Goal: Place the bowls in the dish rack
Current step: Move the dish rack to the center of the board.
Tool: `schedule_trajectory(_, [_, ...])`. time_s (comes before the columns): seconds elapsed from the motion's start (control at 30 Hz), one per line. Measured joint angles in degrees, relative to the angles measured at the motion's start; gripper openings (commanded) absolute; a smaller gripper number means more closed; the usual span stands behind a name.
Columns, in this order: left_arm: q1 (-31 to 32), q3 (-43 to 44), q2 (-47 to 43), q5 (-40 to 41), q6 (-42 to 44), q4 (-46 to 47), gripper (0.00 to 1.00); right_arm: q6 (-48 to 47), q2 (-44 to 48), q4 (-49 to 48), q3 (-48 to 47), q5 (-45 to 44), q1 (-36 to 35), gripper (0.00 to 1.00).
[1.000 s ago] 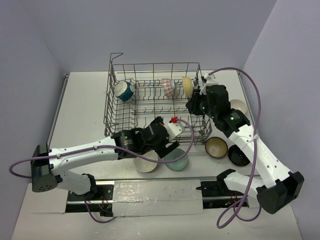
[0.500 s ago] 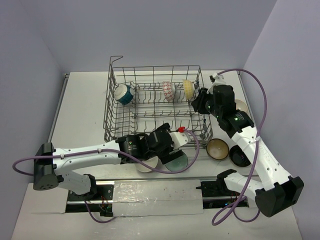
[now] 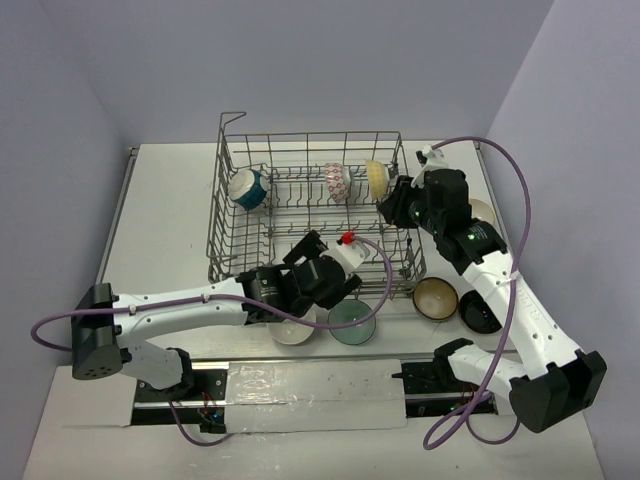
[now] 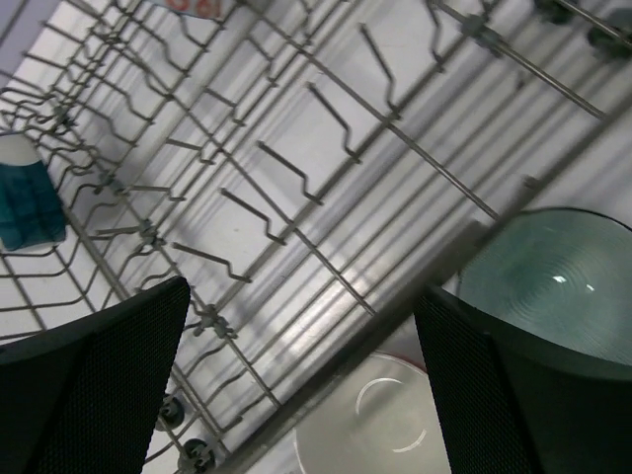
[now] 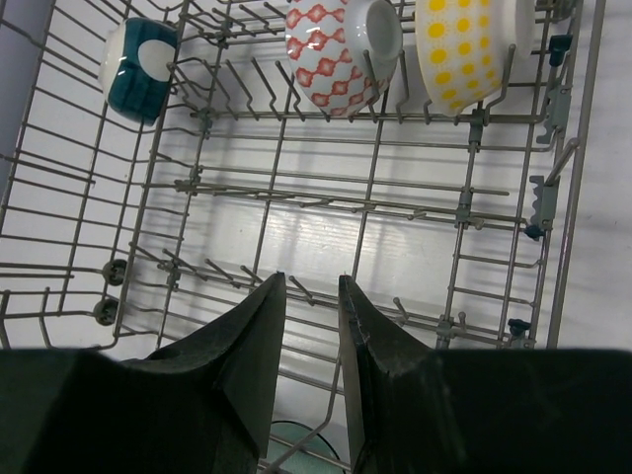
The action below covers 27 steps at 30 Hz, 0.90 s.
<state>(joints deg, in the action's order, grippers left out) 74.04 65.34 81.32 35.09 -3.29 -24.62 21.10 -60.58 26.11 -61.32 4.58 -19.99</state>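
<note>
The grey wire dish rack (image 3: 232,215) holds three bowls on edge: a blue and white one (image 3: 247,187), a red-patterned one (image 3: 337,180) and a cream one with yellow dots (image 3: 376,177). A white bowl (image 3: 293,330) and a pale green bowl (image 3: 352,322) sit on the table in front of the rack. My left gripper (image 3: 335,285) hovers above them by the rack's front wall. In the left wrist view it (image 4: 301,296) is wide open and empty over the white bowl (image 4: 385,425) and green bowl (image 4: 553,276). My right gripper (image 5: 310,278) hangs over the rack's right side, its fingers a narrow gap apart, holding nothing.
A tan bowl (image 3: 434,296) and a black bowl (image 3: 478,312) rest on the table right of the rack, under the right arm. Another pale bowl (image 3: 482,212) shows behind that arm. The rack's upright tines (image 5: 326,183) and tall grid walls stand under both grippers.
The left gripper dipped toward the green bowl, then came back up toward the rack's front wall with its jaws wider. The right arm shifted slightly right, then held still.
</note>
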Motion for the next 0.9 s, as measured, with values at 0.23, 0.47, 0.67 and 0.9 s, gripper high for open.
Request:
schedule_trajectory(0.23, [-1.5,0.2,-0.9,3.0,-0.2,2.5,0.99,-0.1,-1.4,-0.3,-0.2,-0.2,0.0,0.34])
schedule_trajectory(0.47, [-1.1,5.9,-0.9,3.3,1.3,0.3,0.99,-0.6,-0.2,-0.4,-0.7,-0.8,0.3,0.35])
schedule_trajectory(0.67, [-5.2,13.4,-5.5,10.4,-1.0,0.2,0.99,0.5,2.7,-0.9,-0.6,-7.8,0.5,0.38])
schedule_trajectory(0.9, [-13.7,12.4,-16.3,12.2,-4.2,-1.2,0.99,1.7,1.3,-1.5,-0.6,-10.8,1.6,0.38])
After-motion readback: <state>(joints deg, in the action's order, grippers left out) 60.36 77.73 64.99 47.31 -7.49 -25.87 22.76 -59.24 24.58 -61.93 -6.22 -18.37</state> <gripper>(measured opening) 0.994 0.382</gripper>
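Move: The middle of the dish rack's left rim lies about 24 cm to the left hand's left and 12 cm ahead, at nearly its height; just inside that rim the teal bowl stands some 15 cm ahead, 17 left and 8 lower, while the green bowl is about 9 cm back and 5 right, 17 lower. For the right hand, the rack's right rim is level with it, roughly 7 cm right and 7 lower, with the yellow-dotted bowl about 9 cm ahead, 1 left and 14 lower. From around the rack's front rail, the wide-open left hand eases forward and rises, then swings up and left over the rack towards its left rim, about 19 cm up, 12 left and 7 forward in all, turning some 25 degrees counter-clockwise and tilting its right side up. The right hand keeps its narrow finger gap, dips slightly, then rises a little and shifts about 4 cm right towards the right rim, turning slightly clockwise. ##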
